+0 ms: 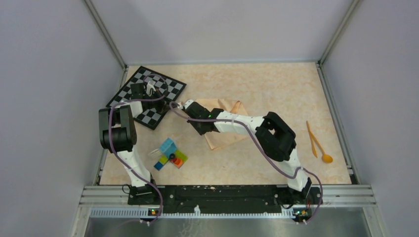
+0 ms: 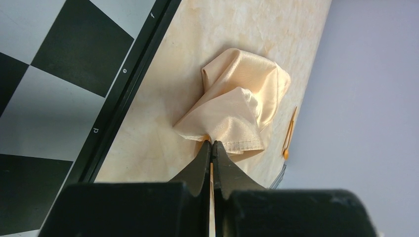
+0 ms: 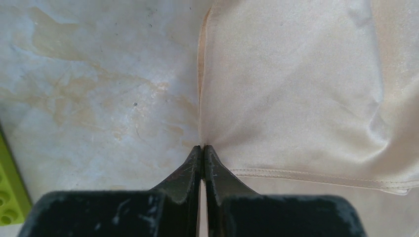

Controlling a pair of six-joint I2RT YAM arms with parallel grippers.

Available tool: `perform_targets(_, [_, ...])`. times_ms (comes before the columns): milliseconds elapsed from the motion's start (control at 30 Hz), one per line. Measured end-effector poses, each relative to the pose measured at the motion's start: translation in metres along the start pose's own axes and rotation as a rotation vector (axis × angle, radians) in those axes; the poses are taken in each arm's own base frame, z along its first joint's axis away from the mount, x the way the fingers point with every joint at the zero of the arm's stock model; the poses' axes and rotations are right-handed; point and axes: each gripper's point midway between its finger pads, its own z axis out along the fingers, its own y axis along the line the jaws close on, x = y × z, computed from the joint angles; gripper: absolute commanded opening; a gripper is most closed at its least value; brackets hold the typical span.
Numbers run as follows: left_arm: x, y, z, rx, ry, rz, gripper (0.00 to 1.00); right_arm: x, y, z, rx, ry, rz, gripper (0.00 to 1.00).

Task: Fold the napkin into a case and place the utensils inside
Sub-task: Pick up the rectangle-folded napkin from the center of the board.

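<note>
The peach napkin [image 1: 225, 106] lies rumpled near the middle of the table, partly under my right forearm. It shows as a loose heap [image 2: 237, 94] in the left wrist view; no case is in view. My right gripper [image 1: 188, 105] is at the cloth's left end. Its jaws [image 3: 203, 146] are shut on the napkin's [image 3: 296, 89] edge, just above the stitched hem. My left gripper [image 1: 149, 90] hovers beside the checkerboard [image 1: 168, 86], shut on the cloth's edge. The orange utensils [image 1: 316, 143], one of them a spoon, lie near the right wall [image 2: 289, 131].
A cluster of coloured toy bricks [image 1: 169, 154] sits near the front, left of centre, and a green brick [image 3: 10, 192] edges into the right wrist view. The checkerboard [image 2: 59, 74] fills the back left corner. Walls close three sides, and a metal rail runs along the front.
</note>
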Motion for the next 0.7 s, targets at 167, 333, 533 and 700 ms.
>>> perform_targets(167, [0.001, -0.001, 0.000, 0.007, 0.005, 0.000, 0.00, -0.015, -0.007, -0.012, -0.046, -0.036, 0.055, 0.00])
perform_targets(333, [0.002, -0.002, 0.000, 0.013, 0.010, 0.000, 0.00, -0.017, -0.015, -0.012, -0.054, -0.039, 0.060, 0.00])
perform_targets(533, [0.002, -0.006, -0.001, 0.032, 0.014, 0.010, 0.00, 0.001, -0.028, -0.011, -0.027, -0.046, -0.113, 0.00])
perform_targets(700, [0.002, -0.023, -0.005, 0.078, 0.012, 0.040, 0.00, 0.025, -0.046, -0.033, -0.017, -0.099, -0.396, 0.00])
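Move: Both my hands already grip the folded napkin along its left side. From my right hand the napkin's middle lies about 9 cm to the right and 5 cm ahead, some 2 cm lower; the toy blocks sit roughly 11 cm left and 8 cm back. From my left hand the napkin's middle is about 18 cm right, 8 cm back and 6 cm down, and the chessboard's middle is 11 cm left and 3 cm ahead. Keeping the napkin's edge pinched, my right hand first rises about 2 cm and eases a little forward, dips slightly, then sweeps some 6 cm right over the napkin's middle, turning about 20 degrees counter-clockwise with its fingertips tilting up. My left hand keeps its closed grip on the far-left part, holding nearly still before rising about 2 cm. ##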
